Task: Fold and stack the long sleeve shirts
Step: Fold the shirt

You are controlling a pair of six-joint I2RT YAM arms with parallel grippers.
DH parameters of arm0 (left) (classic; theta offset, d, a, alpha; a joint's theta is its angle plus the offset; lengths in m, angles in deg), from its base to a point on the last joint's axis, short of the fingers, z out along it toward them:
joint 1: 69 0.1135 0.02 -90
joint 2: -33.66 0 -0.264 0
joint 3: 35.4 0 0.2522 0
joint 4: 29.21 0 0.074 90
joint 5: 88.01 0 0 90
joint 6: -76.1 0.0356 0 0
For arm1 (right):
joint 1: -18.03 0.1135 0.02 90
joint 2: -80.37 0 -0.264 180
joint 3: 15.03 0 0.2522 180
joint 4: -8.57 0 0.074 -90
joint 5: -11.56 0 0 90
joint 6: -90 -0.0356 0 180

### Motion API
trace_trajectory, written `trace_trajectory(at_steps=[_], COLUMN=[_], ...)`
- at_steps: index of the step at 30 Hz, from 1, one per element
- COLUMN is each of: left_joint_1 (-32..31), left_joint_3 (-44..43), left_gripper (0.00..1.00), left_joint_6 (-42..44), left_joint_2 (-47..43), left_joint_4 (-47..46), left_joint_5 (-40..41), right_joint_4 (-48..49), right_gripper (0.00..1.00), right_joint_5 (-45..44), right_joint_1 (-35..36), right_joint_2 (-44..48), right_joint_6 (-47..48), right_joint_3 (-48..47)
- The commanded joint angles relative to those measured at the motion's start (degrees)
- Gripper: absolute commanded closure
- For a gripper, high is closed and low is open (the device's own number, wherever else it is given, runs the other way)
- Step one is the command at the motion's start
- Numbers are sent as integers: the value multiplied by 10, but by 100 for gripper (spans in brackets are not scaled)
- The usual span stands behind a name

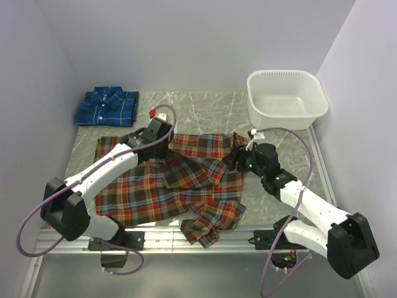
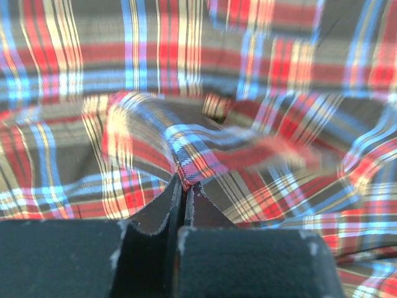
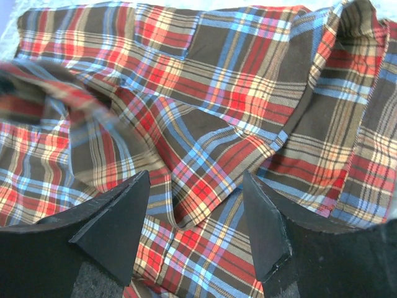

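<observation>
The red-orange plaid shirt [image 1: 180, 186] lies spread and rumpled across the middle of the table, one sleeve trailing over the near edge. My left gripper [image 1: 154, 133] is at its far left part and is shut on a pinched ridge of the plaid cloth [image 2: 186, 158], which rises between the closed fingers [image 2: 183, 186]. My right gripper [image 1: 239, 155] hovers open over the shirt's right side, its fingertips [image 3: 133, 205] straddling a loose fold [image 3: 198, 186] without touching it. The blue plaid shirt [image 1: 107, 107] rests folded at the far left corner.
A white plastic tub [image 1: 286, 98] stands at the far right corner. A small red and white cable clip sits on the left gripper. Walls close in the table on the left, back and right. A metal rail [image 1: 186, 239] runs along the near edge.
</observation>
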Motion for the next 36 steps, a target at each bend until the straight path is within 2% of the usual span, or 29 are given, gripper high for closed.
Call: trace_trajectory(at_steps=[1, 6, 10, 18, 28, 36], left_joint_1=[17, 50, 107, 169, 226, 244], left_joint_3=[-87, -158, -193, -284, -335, -379], left_gripper=[100, 100, 99, 99, 96, 95], left_joint_6=[27, 33, 35, 33, 22, 36], left_joint_2=[33, 74, 102, 181, 228, 263], left_joint_4=[59, 105, 133, 196, 219, 273], left_joint_5=[14, 3, -30, -83, -111, -55], right_joint_4=[-17, -36, -30, -50, -63, -49], right_gripper=[32, 33, 34, 35, 35, 35], right_joint_5=[-27, -19, 20, 82, 110, 129], right_joint_1=[-5, -10, -9, -9, -9, -9], right_joint_2=[-10, -60, -93, -150, -188, -205], right_joint_6=[-10, -16, -12, 42, 80, 79], right_joint_3=[-43, -83, -100, -136, -175, -171])
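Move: My left hand holds the folded-over sleeve's end. The spot for it, on the left part of the shirt near the far edge, lies about 9 cm ahead, 9 cm left and 6 cm down; the shirt's far-left corner is 8 ahead and 22 left, the blue folded shirt about 20 ahead and 20 left. From my right hand the sleeve's shoulder end lies some 6 cm left, 2 back and 6 below, the loose second sleeve 22 back and 7 left. Keeping the sleeve end pinched, my left hand lifts about 3 cm while going forward, then sweeps on forward and left, sinking slowly, roughly 9 cm out and 10 cm left in all, tipping down and turning counter-clockwise some 15 degrees each, towards the shirt's far-left part. My right hand, still open, eases left, forward and down about 5 cm over the shoulder end, turning a little counter-clockwise. ##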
